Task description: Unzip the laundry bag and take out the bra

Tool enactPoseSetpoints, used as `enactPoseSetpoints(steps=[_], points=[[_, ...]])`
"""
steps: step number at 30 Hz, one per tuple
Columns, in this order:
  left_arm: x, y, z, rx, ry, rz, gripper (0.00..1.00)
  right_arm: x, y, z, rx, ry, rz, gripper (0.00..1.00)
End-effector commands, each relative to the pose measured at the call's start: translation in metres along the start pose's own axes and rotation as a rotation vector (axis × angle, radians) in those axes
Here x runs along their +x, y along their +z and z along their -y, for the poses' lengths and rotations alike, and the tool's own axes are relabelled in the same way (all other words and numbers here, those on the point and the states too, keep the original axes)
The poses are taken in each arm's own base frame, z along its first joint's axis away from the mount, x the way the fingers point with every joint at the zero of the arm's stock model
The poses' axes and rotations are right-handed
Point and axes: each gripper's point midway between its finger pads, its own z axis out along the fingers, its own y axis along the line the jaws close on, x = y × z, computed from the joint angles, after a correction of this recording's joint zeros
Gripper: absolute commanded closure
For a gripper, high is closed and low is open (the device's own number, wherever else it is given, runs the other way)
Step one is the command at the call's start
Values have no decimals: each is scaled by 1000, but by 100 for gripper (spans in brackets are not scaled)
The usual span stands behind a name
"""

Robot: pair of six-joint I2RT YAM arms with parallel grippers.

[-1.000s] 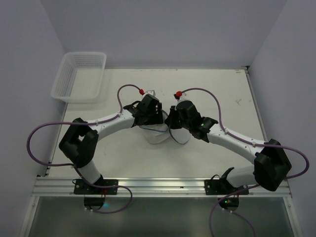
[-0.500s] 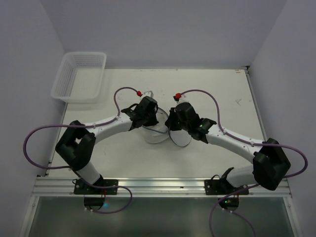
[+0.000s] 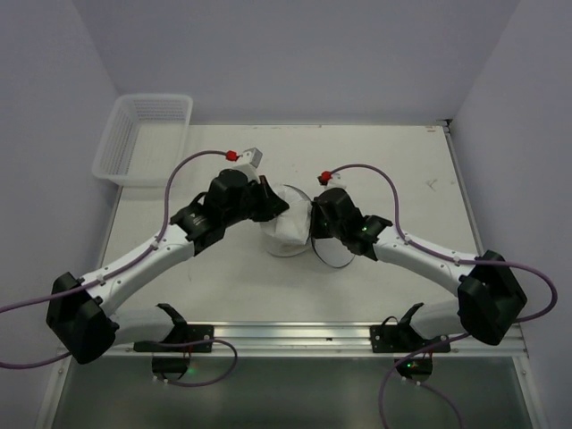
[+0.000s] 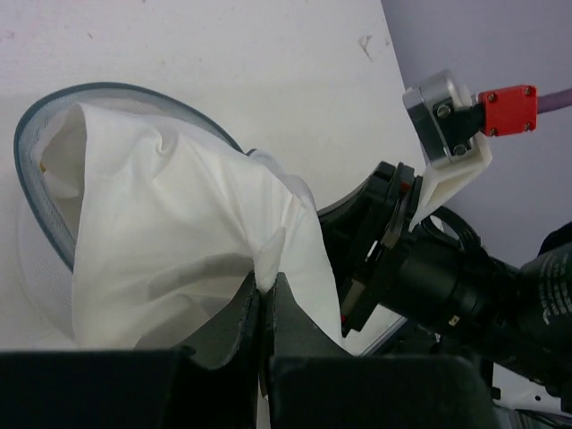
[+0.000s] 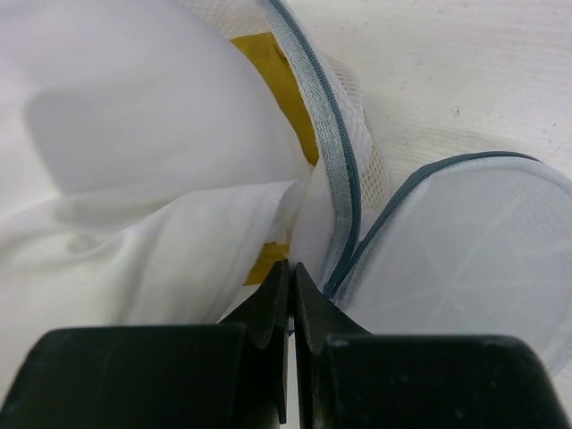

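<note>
The laundry bag (image 3: 279, 248) lies unzipped mid-table, its round lid (image 3: 333, 256) flipped open to the right. White bra cloth (image 3: 288, 220) bulges out of it. In the left wrist view my left gripper (image 4: 265, 284) is shut on a fold of the bra (image 4: 170, 232), which trails out over the bag's grey-blue rim (image 4: 27, 170). In the right wrist view my right gripper (image 5: 291, 271) is shut on the laundry bag's edge beside the zipper line (image 5: 338, 152); the lid (image 5: 465, 241) lies to its right and the bra (image 5: 134, 179) to its left. A yellow patch (image 5: 279, 85) shows inside.
A white slatted plastic basket (image 3: 143, 138) stands at the back left corner. The two wrists sit close together over the bag, and the right wrist (image 4: 438, 277) fills the right side of the left wrist view. Walls close off the table's left, back and right sides.
My left gripper has shut on the bra cloth and risen, and its arm has swung low and outward. The cloth now stands further out of the bag. My right gripper has held its place.
</note>
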Motion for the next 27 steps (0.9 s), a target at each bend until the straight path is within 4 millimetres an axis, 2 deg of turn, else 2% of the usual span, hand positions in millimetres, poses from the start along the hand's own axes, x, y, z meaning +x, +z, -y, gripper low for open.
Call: enactPoseSetpoints(steps=[1, 3, 4, 5, 8, 9, 11, 12, 14, 15, 17, 18, 19, 20, 21, 22, 23, 24, 26, 27], points=[[-10, -18, 10, 100, 3, 26, 100, -14, -8, 4, 14, 2, 57, 100], [-28, -31, 15, 125, 7, 80, 100, -12, -9, 6, 17, 0, 53, 100], [-42, -36, 12, 114, 6, 118, 100, -11, -10, 6, 14, 0, 52, 100], [-60, -44, 22, 131, 13, 161, 100, -10, -10, 6, 11, -1, 48, 100], [-98, -59, 29, 125, 42, 251, 100, -5, -12, 5, 0, 4, 34, 100], [-118, -68, 39, 134, 54, 297, 100, -4, -12, 5, -3, 2, 31, 100], [-142, -75, 37, 110, 71, 353, 100, -2, -13, 5, -11, 3, 22, 100], [-158, -83, 44, 121, 80, 390, 100, -1, -13, 6, -9, 2, 19, 100], [-179, -89, 36, 87, 78, 433, 100, -2, -16, 4, -21, 0, 22, 100], [-198, -100, 35, 76, 80, 483, 100, -2, -16, 4, -24, -5, 22, 100], [-218, -112, 31, 42, 99, 542, 100, -2, -19, 3, -33, -8, 25, 100], [-234, -121, 19, -15, 101, 596, 100, -2, -19, 3, -35, -11, 26, 100], [-250, -135, 21, -39, 129, 647, 100, -1, -19, 3, -35, -14, 24, 100], [-260, -140, 13, -86, 129, 679, 100, -1, -20, 3, -39, -15, 23, 100], [-273, -145, -4, -155, 152, 705, 100, -2, -21, 2, -45, -22, 24, 100], [-285, -153, -9, -186, 164, 737, 100, -1, -21, 2, -47, -24, 23, 100], [-291, -149, -22, -233, 162, 736, 100, 0, -21, 1, -55, -32, 18, 100], [-303, -157, -42, -291, 167, 758, 100, -1, -22, 0, -61, -33, 19, 100], [-316, -154, -68, -352, 158, 757, 100, -1, -24, -2, -72, -42, 16, 100], [-324, -162, -88, -397, 148, 771, 100, -1, -26, -2, -79, -44, 19, 100]])
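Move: The left hand already has the white cloth gathered in its shut fingers over the open laundry bag. The white basket lies about 38 cm ahead of it, 42 cm to its left and 18 cm lower; the bag's middle is some 5 cm ahead, 2 cm right and 16 cm below. From the right hand, shut on the bag's rim, the basket is roughly 38 cm ahead and 48 cm left, and the bag's middle 4 cm ahead, 7 cm left. The left hand, keeping its pinch on the white cloth, starts slowly to the left, then sweeps up, left and forward from over the bag towards the basket, about 24 cm up, 21 cm left and 12 cm out, the climb levelling off near the end while its fingers swing some 30 degrees counter-clockwise and tip up by about as much. The right hand stays shut on the bag's rim, holding the bag back and easing only a centimetre or two towards the base. ##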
